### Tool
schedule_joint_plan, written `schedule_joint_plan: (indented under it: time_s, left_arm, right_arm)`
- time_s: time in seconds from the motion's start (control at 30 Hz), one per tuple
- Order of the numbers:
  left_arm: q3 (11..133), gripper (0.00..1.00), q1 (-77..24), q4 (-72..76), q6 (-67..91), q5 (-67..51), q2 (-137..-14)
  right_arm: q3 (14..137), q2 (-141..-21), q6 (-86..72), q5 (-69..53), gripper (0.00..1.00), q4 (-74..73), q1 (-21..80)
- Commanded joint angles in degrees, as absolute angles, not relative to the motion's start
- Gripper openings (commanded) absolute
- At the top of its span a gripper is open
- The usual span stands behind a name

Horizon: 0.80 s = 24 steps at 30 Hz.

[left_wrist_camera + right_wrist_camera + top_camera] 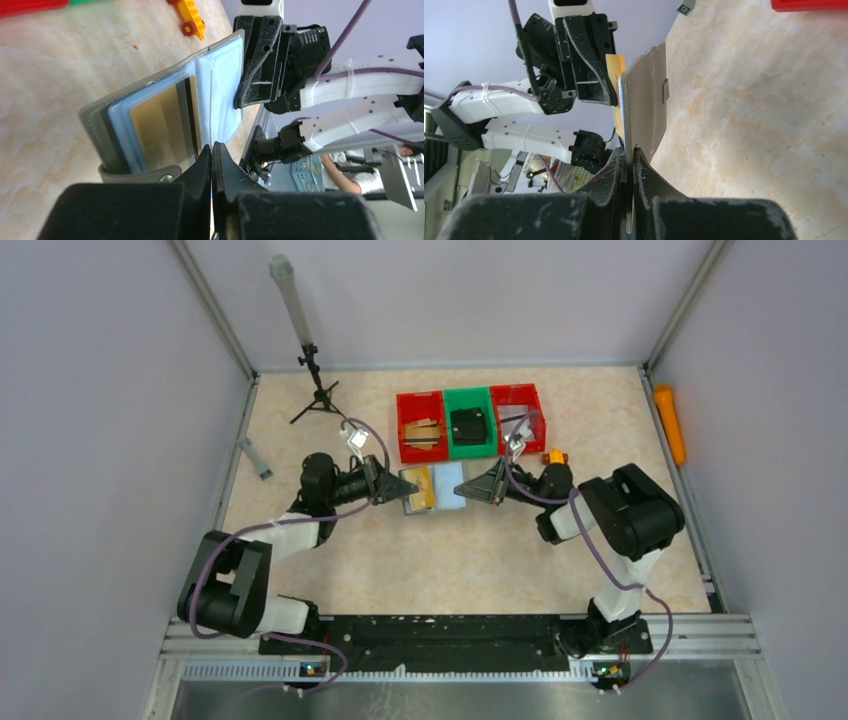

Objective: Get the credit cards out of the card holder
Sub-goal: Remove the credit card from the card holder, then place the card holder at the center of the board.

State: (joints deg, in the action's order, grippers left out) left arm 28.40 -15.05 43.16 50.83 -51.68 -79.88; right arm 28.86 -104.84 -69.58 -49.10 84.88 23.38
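The card holder (446, 487) lies open between my two arms, its grey cover (95, 125) and pale blue pockets (222, 85) showing. A gold credit card (160, 120) sits in a pocket of its left half, and also shows in the top view (423, 488). My left gripper (213, 148) is shut on a thin sheet standing edge-on inside the holder; I cannot tell whether it is a card or a pocket leaf. The right gripper (631, 151) is shut on the edge of the holder's grey right cover (647, 110).
Behind the holder stand two red bins (400, 430) (515, 390) with a green bin (470, 392) between them that holds a black boxy object. A yellow toy (555, 456) lies near the right wrist. A tripod (315, 380) stands back left, an orange cylinder (669, 423) far right.
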Motion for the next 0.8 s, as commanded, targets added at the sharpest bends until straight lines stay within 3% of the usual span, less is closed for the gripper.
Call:
schedule_joint_plan:
  time_s: [0.0,0.27,0.4,0.47,0.77]
  left_arm:
    - [27.0,0.00,-12.9,39.5,47.2,-47.2,-74.3]
    - [25.3,0.00,-12.7,23.8,38.0,-32.1,-59.8]
    - [25.0,0.00,-12.7,23.9,37.9,-32.1,-58.9]
    - [25.5,0.00,-12.7,24.4,38.3,-33.5,-60.2]
    - [26.1,0.00,-12.8,24.8,37.9,-34.1,-62.3]
  right_arm:
    - [30.6,-106.6,-63.0,-46.9,0.00,79.2,22.7]
    - [35.5,-112.1,-54.6,-43.6,0.02,59.3,22.7]
    - [37.0,-109.5,-48.3,-39.0,0.32,46.9,22.7]
    - [37.0,-107.0,-45.4,-36.4,0.40,42.5,22.6]
    - [36.1,-92.9,-34.0,-20.0,0.50,26.9,22.6]
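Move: The left hand already has the gold credit card pinched, drawn out beside the open card holder, whose middle is about 5 cm to its right, level fore and aft and some 3 cm lower; the red box stands roughly 19 cm ahead, 3 cm right and 11 cm below. The right hand pinches the holder's right edge, with its middle 5 cm to the left and 2 cm lower. Its landing spot on the table is 3 cm ahead, 4 cm left and 13 cm below, and the green box about 20 cm ahead, 4 cm right and 11 cm down. The right hand lowers the card holder about 12 cm to the table, easing forward some 3 cm, and near the bottom spreads its fingers to let go of the holder's edge, then backs off right, a little forward and up, its fingers tipping down some 30 degrees in all. Meanwhile the left hand keeps its pinch on the credit card and carries it about 5 cm left, away from the holder, bobbing up and back down on the way and turning roughly 20 degrees counter-clockwise. ##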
